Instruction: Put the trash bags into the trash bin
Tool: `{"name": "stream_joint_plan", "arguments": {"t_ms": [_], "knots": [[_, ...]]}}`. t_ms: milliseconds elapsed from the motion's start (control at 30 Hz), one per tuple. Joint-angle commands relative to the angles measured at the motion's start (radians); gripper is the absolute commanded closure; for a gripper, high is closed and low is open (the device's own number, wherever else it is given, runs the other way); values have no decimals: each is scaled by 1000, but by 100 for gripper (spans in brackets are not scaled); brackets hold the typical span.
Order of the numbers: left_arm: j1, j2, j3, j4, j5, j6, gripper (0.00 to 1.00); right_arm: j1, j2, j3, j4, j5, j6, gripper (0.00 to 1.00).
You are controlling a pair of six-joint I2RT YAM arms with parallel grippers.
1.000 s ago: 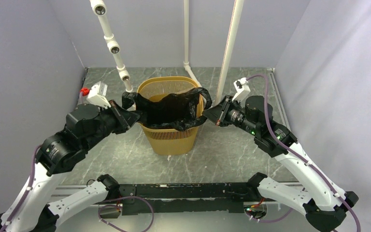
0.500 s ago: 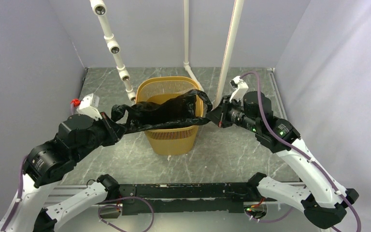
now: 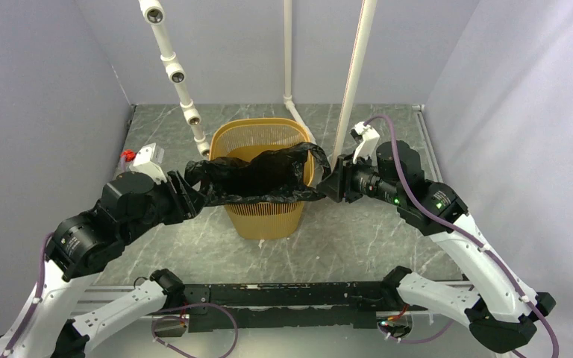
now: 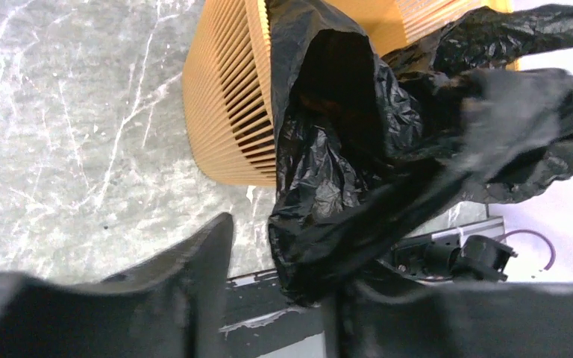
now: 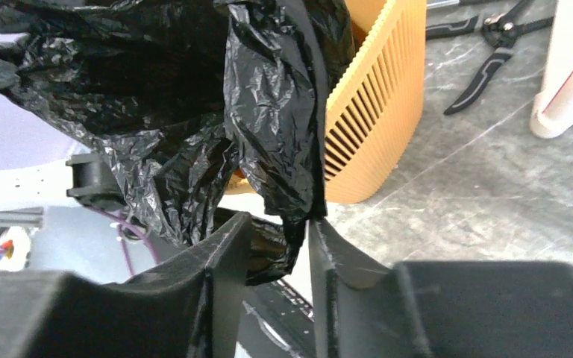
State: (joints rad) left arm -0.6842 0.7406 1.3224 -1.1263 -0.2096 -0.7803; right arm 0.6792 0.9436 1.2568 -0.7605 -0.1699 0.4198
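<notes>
The yellow-orange trash bin (image 3: pixel 265 216) stands mid-table. The black trash bag (image 3: pixel 250 175) is spread over its near rim, its mouth hanging into the bin. My left gripper (image 3: pixel 186 195) is at the bag's left end and my right gripper (image 3: pixel 327 186) at its right end. In the left wrist view the jaws of my left gripper (image 4: pixel 283 276) stand apart, with the bag (image 4: pixel 343 149) resting against the right finger beside the bin (image 4: pixel 227 97). My right gripper (image 5: pixel 277 235) is also open. A bag (image 5: pixel 179 89) flap hangs loose between its fingers, in front of the bin (image 5: pixel 377 112).
White pipes (image 3: pixel 354 74) rise behind the bin, one of them (image 3: pixel 175 71) carrying small cameras. A black-handled hand tool (image 5: pixel 492 45) lies on the marble table beyond the bin. Grey walls close in left, right and back. A black rail (image 3: pixel 283 294) runs along the near edge.
Both grippers were shut on the bag's ends and have now parted their jaws. The left arm swung out left, then back toward the bin; the stretched bag has slackened onto the rim.
</notes>
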Motion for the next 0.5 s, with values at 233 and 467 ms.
{"name": "stream_joint_plan", "arguments": {"t_ms": [233, 467], "knots": [[0, -48, 112, -47, -102, 158, 7, -3, -129, 26, 132, 148, -89, 22], [1, -34, 205, 15, -64, 350, 7, -3, -107, 64, 182, 107, -144, 17]]}}
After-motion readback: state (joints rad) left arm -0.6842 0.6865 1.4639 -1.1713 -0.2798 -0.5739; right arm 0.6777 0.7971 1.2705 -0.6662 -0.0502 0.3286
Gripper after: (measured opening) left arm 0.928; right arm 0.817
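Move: Each hand is at one corner of the black trash bag, fingertips still on the plastic and already partly parted. The bag's open mouth centres about 17 cm to the left hand's right, 6 cm ahead and 3 cm lower; from the right hand it is 18 cm left, 4 cm ahead, 3 cm lower. The bin's middle is roughly 12 cm ahead of the left hand, 17 cm right and 18 cm down. The white pipe's foot lies some 16 cm ahead of the right hand, 4 cm right, 28 cm down. Both hands let go of the bag's two side corners, their fingers spreading on to wide open as they come free of the film. The left hand then climbs about 5 cm and draws some 3 cm to the left; the right one climbs about 6 cm and draws 3 cm right, away from the bin. Both tip their fingers up, roughly 10 to 15 degrees. ##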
